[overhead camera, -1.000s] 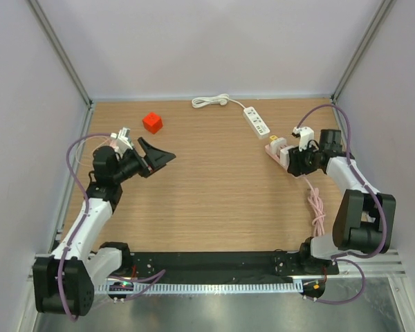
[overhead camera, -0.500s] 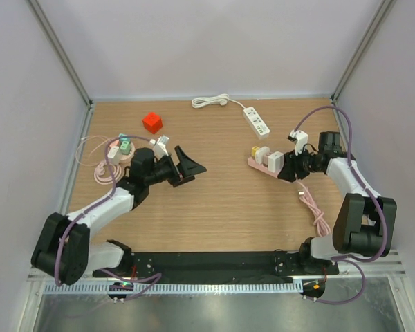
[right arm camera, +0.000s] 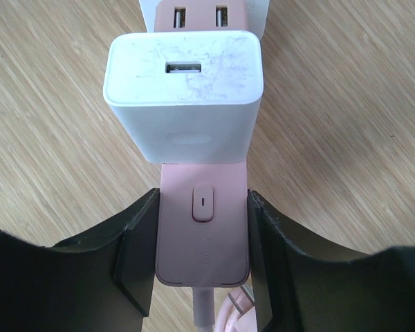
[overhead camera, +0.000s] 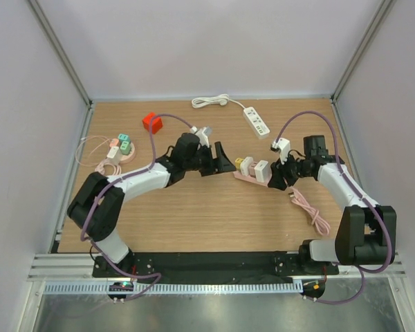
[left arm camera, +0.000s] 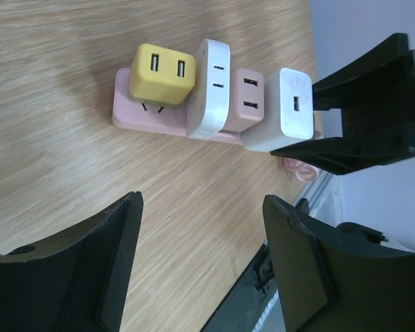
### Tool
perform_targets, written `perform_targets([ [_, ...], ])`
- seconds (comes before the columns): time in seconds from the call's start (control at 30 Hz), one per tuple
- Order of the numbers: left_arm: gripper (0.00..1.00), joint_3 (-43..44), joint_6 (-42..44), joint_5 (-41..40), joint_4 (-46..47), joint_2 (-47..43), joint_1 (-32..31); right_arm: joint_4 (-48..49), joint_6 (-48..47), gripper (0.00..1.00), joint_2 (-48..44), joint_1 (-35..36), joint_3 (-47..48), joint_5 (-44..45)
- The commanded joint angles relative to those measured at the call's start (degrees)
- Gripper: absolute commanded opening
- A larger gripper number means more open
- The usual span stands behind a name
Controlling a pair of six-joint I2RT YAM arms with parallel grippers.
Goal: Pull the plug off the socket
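A pink socket strip [overhead camera: 243, 178] is held up above the table with a yellow plug [overhead camera: 246, 164] at its left end and white plugs [overhead camera: 261, 168] beside it. In the left wrist view the strip [left arm camera: 140, 114] carries the yellow plug [left arm camera: 161, 75], a slim white plug [left arm camera: 213, 88], a pink plug [left arm camera: 247, 98] and a white charger [left arm camera: 285, 111]. My right gripper [right arm camera: 202, 200] is shut on the switch end of the strip [right arm camera: 203, 235], just right of the white charger [right arm camera: 185, 90]. My left gripper [left arm camera: 202, 207] is open, just left of the yellow plug and touching nothing.
A white power strip [overhead camera: 257, 121] with its coiled cord [overhead camera: 209, 102] lies at the back. A red cube [overhead camera: 152, 122] sits back left. A round pink socket [overhead camera: 120, 149] with small adapters lies at the left. The strip's pink cable [overhead camera: 311, 211] trails toward the right arm's base.
My right gripper has carried the pink strip left toward the table's middle. My left arm has swung right to meet it, and its jaws have narrowed a little.
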Motion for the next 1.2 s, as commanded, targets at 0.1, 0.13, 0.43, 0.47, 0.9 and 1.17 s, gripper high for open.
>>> perform_targets([
  [0.1, 0.69, 9.78, 6.69, -7.84, -8.62, 5.07, -4.67, 3.13, -1.54, 0.01, -0.38, 0.51, 0.93, -1.75],
  [0.13, 0.69, 10.5, 7.13, -9.15, -10.45, 6.21, -4.93, 3.13, -1.62, 0.01, -0.29, 0.51, 0.93, -1.84],
  [0.43, 0.61, 20.68, 10.47, -12.85, -18.19, 12.9, -7.04, 3.13, -1.54, 0.01, -0.29, 0.51, 0.75, -2.02],
  [0.47, 0.58, 21.57, 10.82, -13.9, -18.98, 14.12, -7.22, 3.13, -1.54, 0.01, -0.37, 0.51, 0.75, -2.11],
  [0.9, 0.38, 33.35, 12.41, -10.67, -23.91, 22.65, -8.28, 3.21, -1.36, 0.01, -0.46, 0.51, 0.58, -2.28],
  [1.17, 0.0, 34.77, 14.77, -9.6, -24.97, 21.79, -8.36, 3.3, -0.75, 0.03, 0.15, 0.51, 0.66, -2.02],
])
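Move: The slim white plug I am going for lies about 8 cm right of my open left hand, 3 cm ahead and 5 cm below. At about its height on the pink strip, the yellow plug sits some 3 cm left of it and 1 cm farther out, the pink plug 3 cm right and 1 cm nearer. The big white plug is about 6 cm right of it and 2 cm nearer. From my right hand the slim plug is roughly 11 cm left, 5 cm ahead and a bit higher. I bring my left hand about 8 cm to the right, sinking some 4 cm and easing forward about 3 cm, down onto the slim white plug between the yellow and pink ones. On the way my fingers tip roughly 20 degrees steeper and close until they pinch the plug's two broad sides. My right hand stays in place, still gripping the strip's cord end. ##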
